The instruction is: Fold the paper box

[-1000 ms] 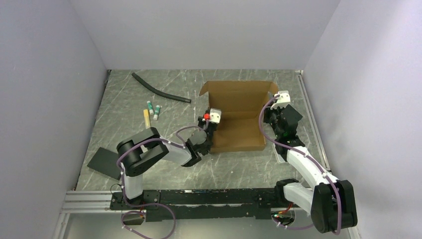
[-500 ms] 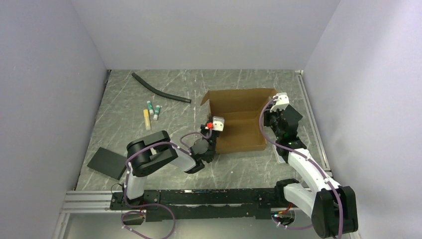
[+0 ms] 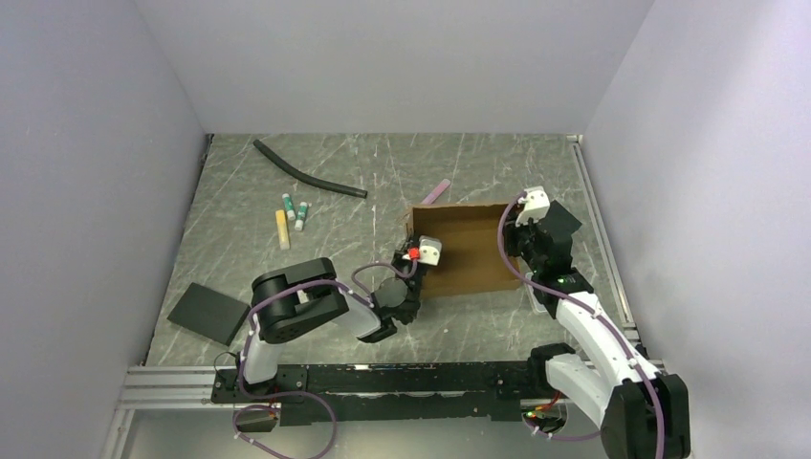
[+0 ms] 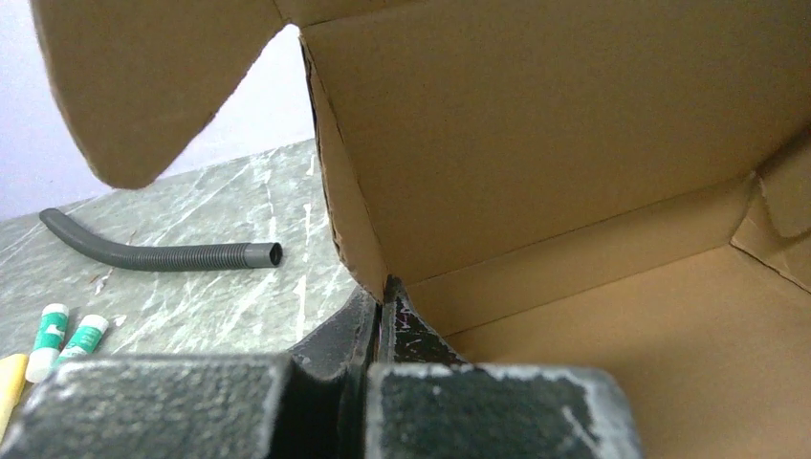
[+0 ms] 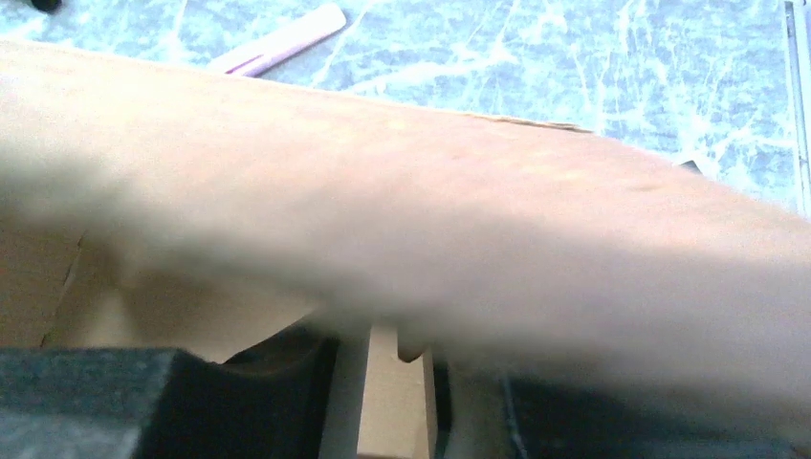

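The paper box (image 3: 469, 253) is brown cardboard standing right of the table's middle, its big lid panel leaning over the tray. My left gripper (image 3: 418, 258) is at the box's left wall. In the left wrist view it (image 4: 383, 292) is shut on that wall's near edge, and the box's inside (image 4: 574, 172) fills the right. My right gripper (image 3: 521, 234) is at the box's right side. In the right wrist view its jaws (image 5: 392, 382) stand slightly apart with a strip of cardboard between them. The blurred lid panel (image 5: 430, 210) passes close above them.
A black corrugated hose (image 3: 306, 172) lies at the back left, with green-and-white tubes (image 3: 295, 212) and a yellow stick (image 3: 282, 229) nearer. A black flat pad (image 3: 208, 313) sits at the near left. A pink pen (image 3: 436, 191) lies just behind the box.
The lid panel has swung forward over the tray, uncovering the pink pen behind. The box and both grippers have shifted toward the near edge. The right jaws have parted a little.
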Controlling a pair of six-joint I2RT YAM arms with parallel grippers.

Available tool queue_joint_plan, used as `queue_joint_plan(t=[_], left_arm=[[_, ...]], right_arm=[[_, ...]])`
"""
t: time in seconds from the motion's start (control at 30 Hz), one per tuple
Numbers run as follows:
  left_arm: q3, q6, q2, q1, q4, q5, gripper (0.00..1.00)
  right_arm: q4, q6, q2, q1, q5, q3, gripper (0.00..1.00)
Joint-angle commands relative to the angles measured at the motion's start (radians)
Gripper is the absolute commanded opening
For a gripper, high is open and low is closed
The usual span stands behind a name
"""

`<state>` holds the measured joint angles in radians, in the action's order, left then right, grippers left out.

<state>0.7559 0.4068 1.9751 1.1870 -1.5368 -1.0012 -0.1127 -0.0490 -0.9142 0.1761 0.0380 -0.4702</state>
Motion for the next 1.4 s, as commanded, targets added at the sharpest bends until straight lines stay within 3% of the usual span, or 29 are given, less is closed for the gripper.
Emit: queue_joint_plan(t=[0.0, 0.17, 0.7, 0.83, 0.93, 1.1, 1.37], left_arm=[[-0.012, 0.056, 0.013, 0.039, -0.016, -0.007, 0.0], [-0.009, 0.065, 0.022, 0.049, -0.016, -0.02, 0.0], [0.013, 0.076, 0.048, 0.06, -0.016, -0.046, 0.0], [0.014, 0.08, 0.049, 0.063, -0.016, -0.049, 0.0], [0.016, 0.087, 0.05, 0.067, -0.016, -0.049, 0.0], [0.019, 0.098, 0.055, 0.074, -0.016, -0.054, 0.0], [0.033, 0.109, 0.062, 0.08, -0.016, -0.059, 0.0]], right_arm=[[0.085, -0.04, 0.035, 0.014, -0.007, -0.035, 0.33], [0.147, -0.098, 0.087, 0.013, -0.035, -0.042, 0.51], [0.396, -0.312, 0.297, -0.09, -0.043, -0.081, 0.77], [0.512, -0.372, 0.376, -0.153, 0.054, -0.121, 0.79], [0.736, -0.513, 0.374, -0.17, 0.223, -0.255, 0.8], [1.033, -0.756, 0.246, -0.171, 0.479, -0.514, 0.89], [1.219, -1.039, 0.012, -0.151, 0.681, -0.764, 0.91]])
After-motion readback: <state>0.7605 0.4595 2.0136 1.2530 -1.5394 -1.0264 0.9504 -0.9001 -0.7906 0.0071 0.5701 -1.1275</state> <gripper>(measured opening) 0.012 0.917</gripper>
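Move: The raised lid of the paper box stands between the hands. Its middle is roughly 11 cm right, 2 cm ahead and 4 cm above the left hand, which already pinches its left edge, and about 10 cm left, 1 cm ahead and 4 cm above the right hand. The box tray opens some 6 cm nearer the robot than the lid. From the right hand, the pink stick lies 18 cm left and 12 ahead, and the white case 6 cm right and 11 back. The box lid's right end is left free as the right fingers, already parting, open wide. That hand draws back and to the right, then climbs steeply and swings back left, ending about 10 cm back and 13 cm higher, turned counter-clockwise with its left side rolled down. The left fingers keep their pinch on the lid's left edge and ease it back and right a couple of centimetres, sinking slightly. ##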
